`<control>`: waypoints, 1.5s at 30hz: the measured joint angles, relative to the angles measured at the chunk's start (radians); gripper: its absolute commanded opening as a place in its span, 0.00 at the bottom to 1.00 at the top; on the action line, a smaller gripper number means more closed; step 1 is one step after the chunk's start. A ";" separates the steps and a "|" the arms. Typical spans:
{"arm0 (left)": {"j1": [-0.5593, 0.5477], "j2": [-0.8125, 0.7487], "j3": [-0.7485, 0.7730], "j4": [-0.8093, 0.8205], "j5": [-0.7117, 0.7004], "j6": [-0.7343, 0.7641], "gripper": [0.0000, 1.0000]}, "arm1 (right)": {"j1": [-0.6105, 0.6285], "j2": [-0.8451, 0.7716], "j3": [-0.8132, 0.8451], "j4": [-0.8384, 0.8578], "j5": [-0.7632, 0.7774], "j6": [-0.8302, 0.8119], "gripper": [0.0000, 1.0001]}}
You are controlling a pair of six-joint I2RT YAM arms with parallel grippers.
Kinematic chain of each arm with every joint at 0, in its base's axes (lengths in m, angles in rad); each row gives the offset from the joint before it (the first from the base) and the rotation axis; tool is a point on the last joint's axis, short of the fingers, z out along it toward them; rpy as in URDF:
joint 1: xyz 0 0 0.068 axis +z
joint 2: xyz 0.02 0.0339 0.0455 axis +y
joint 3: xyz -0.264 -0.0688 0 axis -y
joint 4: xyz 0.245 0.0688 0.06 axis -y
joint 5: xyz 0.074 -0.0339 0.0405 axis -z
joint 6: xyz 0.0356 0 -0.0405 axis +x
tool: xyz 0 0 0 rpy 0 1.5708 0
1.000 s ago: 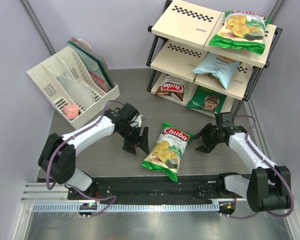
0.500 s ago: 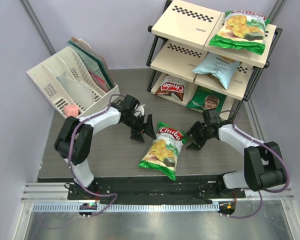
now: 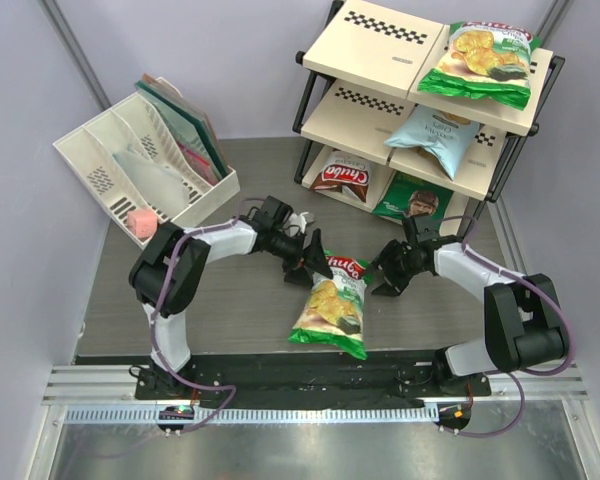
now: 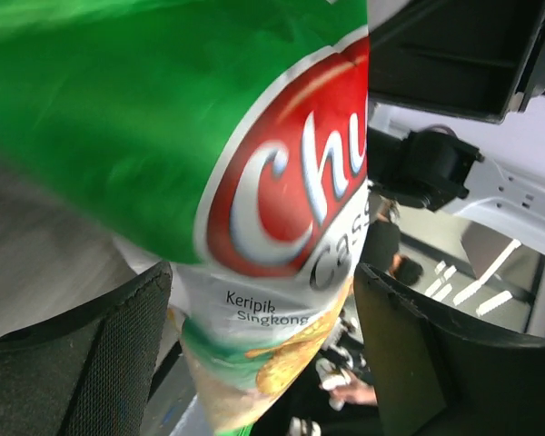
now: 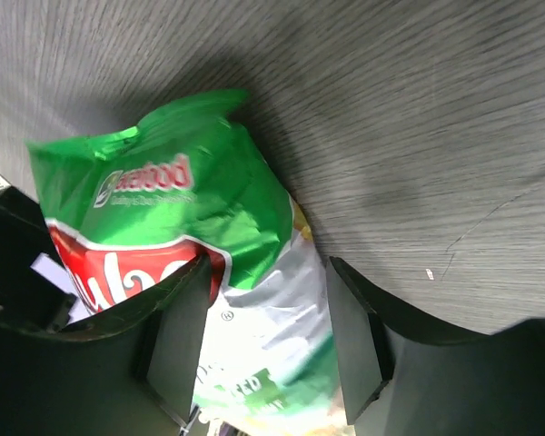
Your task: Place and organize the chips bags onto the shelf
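Note:
A green-and-white chips bag with a red Chuba logo lies on the grey table between both arms. My left gripper is at its upper left corner. In the left wrist view this gripper is open, and the bag hangs in the gap between its fingers. My right gripper is at the bag's upper right edge, open, and straddles the bag in the right wrist view. The shelf carries a green-and-white bag on top, a light blue bag in the middle, and a brown bag on the bottom board.
Beside the brown bag on the bottom board lies a dark green packet. A white slotted organizer with folders and a pink cube stands at the back left. A black rail runs along the near edge.
Both grippers have closed in on the bag's top edge from either side. The bag has turned more upright and slid slightly toward the near edge.

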 measured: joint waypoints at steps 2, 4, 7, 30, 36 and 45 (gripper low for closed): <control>-0.030 0.017 -0.009 0.044 0.026 -0.036 0.80 | 0.003 0.003 0.000 0.003 0.002 0.001 0.59; -0.068 0.046 -0.009 0.082 0.055 -0.073 0.80 | 0.007 0.007 0.001 0.009 0.005 0.004 0.59; -0.107 0.085 -0.009 0.122 0.092 -0.135 0.79 | 0.010 0.008 0.006 0.014 0.014 0.005 0.59; -0.114 0.103 -0.007 0.227 0.167 -0.289 0.00 | 0.012 -0.015 0.016 0.049 0.055 0.023 0.60; -0.119 0.092 -0.011 0.220 0.142 -0.268 0.00 | 0.012 -0.015 0.023 0.043 0.056 0.003 0.62; -0.042 -0.012 -0.137 0.205 0.070 -0.245 0.04 | -0.003 -0.043 0.109 -0.106 0.055 -0.109 0.65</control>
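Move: The green-and-white chips bag lies with its middle about 8 cm back and 3 cm right of my left hand and some 4 cm below, its top end by my open fingers. From that hand, the brown chips bag on the lowest shelf is about 21 cm ahead and 5 cm right, the dark green bag beside it 15 cm ahead and 21 cm right. From my right hand the green-and-white bag's middle is about 8 cm back, 10 cm left and slightly lower. I swing my left hand back and right, about 4 cm each way, to the left side of the green-and-white bag, pitching the wrist some 15 degrees. There I stay and shut the wide-open fingers completely against that side, then draw back left about 3 cm. My right hand, staying open, creeps forward 2 cm by the bag's right edge, then lifts about as much. ##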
